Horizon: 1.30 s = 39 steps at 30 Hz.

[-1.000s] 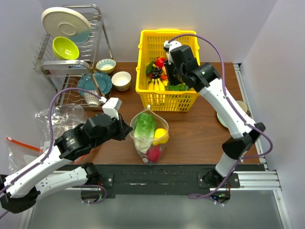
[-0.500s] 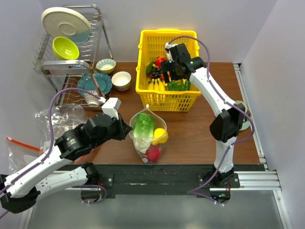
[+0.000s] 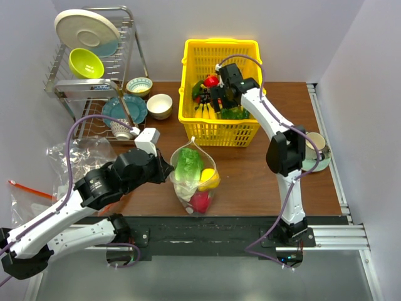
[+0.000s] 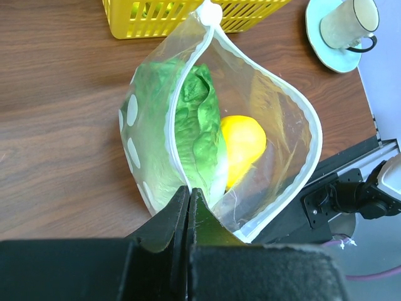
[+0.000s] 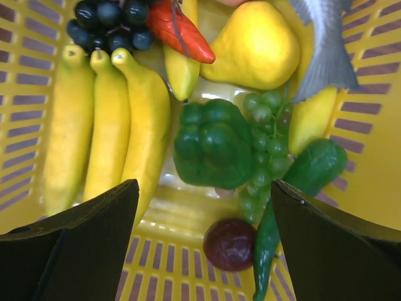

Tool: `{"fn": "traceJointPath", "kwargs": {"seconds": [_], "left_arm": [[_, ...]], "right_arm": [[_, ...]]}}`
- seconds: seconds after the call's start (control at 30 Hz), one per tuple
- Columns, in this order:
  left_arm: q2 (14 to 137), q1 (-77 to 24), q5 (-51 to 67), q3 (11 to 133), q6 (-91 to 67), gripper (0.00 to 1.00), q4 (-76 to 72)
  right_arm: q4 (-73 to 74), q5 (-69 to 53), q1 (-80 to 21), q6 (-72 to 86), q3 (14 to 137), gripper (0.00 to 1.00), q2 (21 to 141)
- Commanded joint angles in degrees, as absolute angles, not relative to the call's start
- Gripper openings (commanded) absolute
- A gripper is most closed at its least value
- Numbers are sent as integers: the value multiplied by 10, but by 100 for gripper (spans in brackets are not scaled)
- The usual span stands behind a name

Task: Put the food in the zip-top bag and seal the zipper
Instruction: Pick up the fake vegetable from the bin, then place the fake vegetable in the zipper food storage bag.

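The white-dotted zip-top bag [image 3: 195,179] lies on the brown table in front of the yellow basket [image 3: 219,135], its mouth gaping. Inside it are green lettuce [image 4: 197,125], a yellow piece [image 4: 243,144] and a red piece [image 3: 202,200]. My left gripper [image 4: 188,191] is shut on the near edge of the zipper [image 4: 313,144]. My right gripper [image 5: 203,188] hangs open inside the basket with nothing between its fingers. Just beyond its fingertips lie a green pepper [image 5: 213,143], bananas [image 5: 109,125], green grapes [image 5: 266,132] and a dark red round fruit [image 5: 229,243].
The basket also holds a yellow pear [image 5: 254,44], black grapes [image 5: 113,22], a red chili [image 5: 178,31] and a green chili [image 5: 266,251]. A dish rack [image 3: 94,75] with bowls stands back left. Plain clear bags [image 3: 75,153] lie at the left; a cup on a saucer [image 3: 313,150] sits right.
My right gripper has reached further over and down into the basket, and its jaws have spread wide. The left gripper and the bag have stayed put.
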<state>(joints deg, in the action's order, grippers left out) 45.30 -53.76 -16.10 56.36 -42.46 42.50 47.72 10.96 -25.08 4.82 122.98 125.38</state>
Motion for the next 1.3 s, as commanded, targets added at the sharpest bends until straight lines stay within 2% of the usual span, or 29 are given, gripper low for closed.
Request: {"fn": "traceJointPath", "kwargs": {"seconds": [0.0, 0.27, 0.37, 0.57, 0.63, 0.8, 1.03, 1.27], "left_arm": [[453, -536, -170, 582, -429, 0, 402], [460, -536, -167, 576, -429, 0, 389], [468, -536, -165, 580, -422, 0, 389], [475, -536, -158, 578, -420, 0, 387], [475, -536, -154, 577, -420, 0, 385], [465, -536, -156, 575, -422, 0, 384], [468, -537, -155, 565, -421, 0, 371], [477, -536, -142, 568, -417, 0, 359]], "right_arm": [[461, 119, -245, 24, 1284, 90, 1297], [460, 171, -236, 11, 1308, 90, 1349], [465, 182, -236, 8, 1303, 86, 1356], [433, 156, -236, 12, 1248, 52, 1295], [417, 149, -236, 12, 1236, 44, 1275], [450, 107, -236, 8, 1269, 38, 1224], [467, 45, -236, 7, 1263, 38, 1121], [421, -132, -236, 72, 1193, 36, 988]]}}
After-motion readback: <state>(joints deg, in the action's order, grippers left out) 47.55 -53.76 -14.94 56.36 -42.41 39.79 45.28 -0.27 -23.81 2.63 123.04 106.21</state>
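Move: The green pepper sits in the yellow bin about 3 cm ahead of the right hand, 2 cm to its right and some 7 cm below. Bananas lie roughly 8 cm left of the pepper and about level with it. Green grapes lie about 4 cm right of the pepper, the yellow pear roughly 8 cm beyond it. From the left hand, the pepper is about 35 cm ahead, 18 cm right and 15 cm lower. Down and a little forward into the bin, the right hand sinks nearly 7 cm with fingers wide, easing slightly right at the bottom. It pinches the green pepper between both fingers, then lifts it some 24 cm at growing speed, drawing back about 7 cm late in the rise as the wrist tilts the fingertips outward. ##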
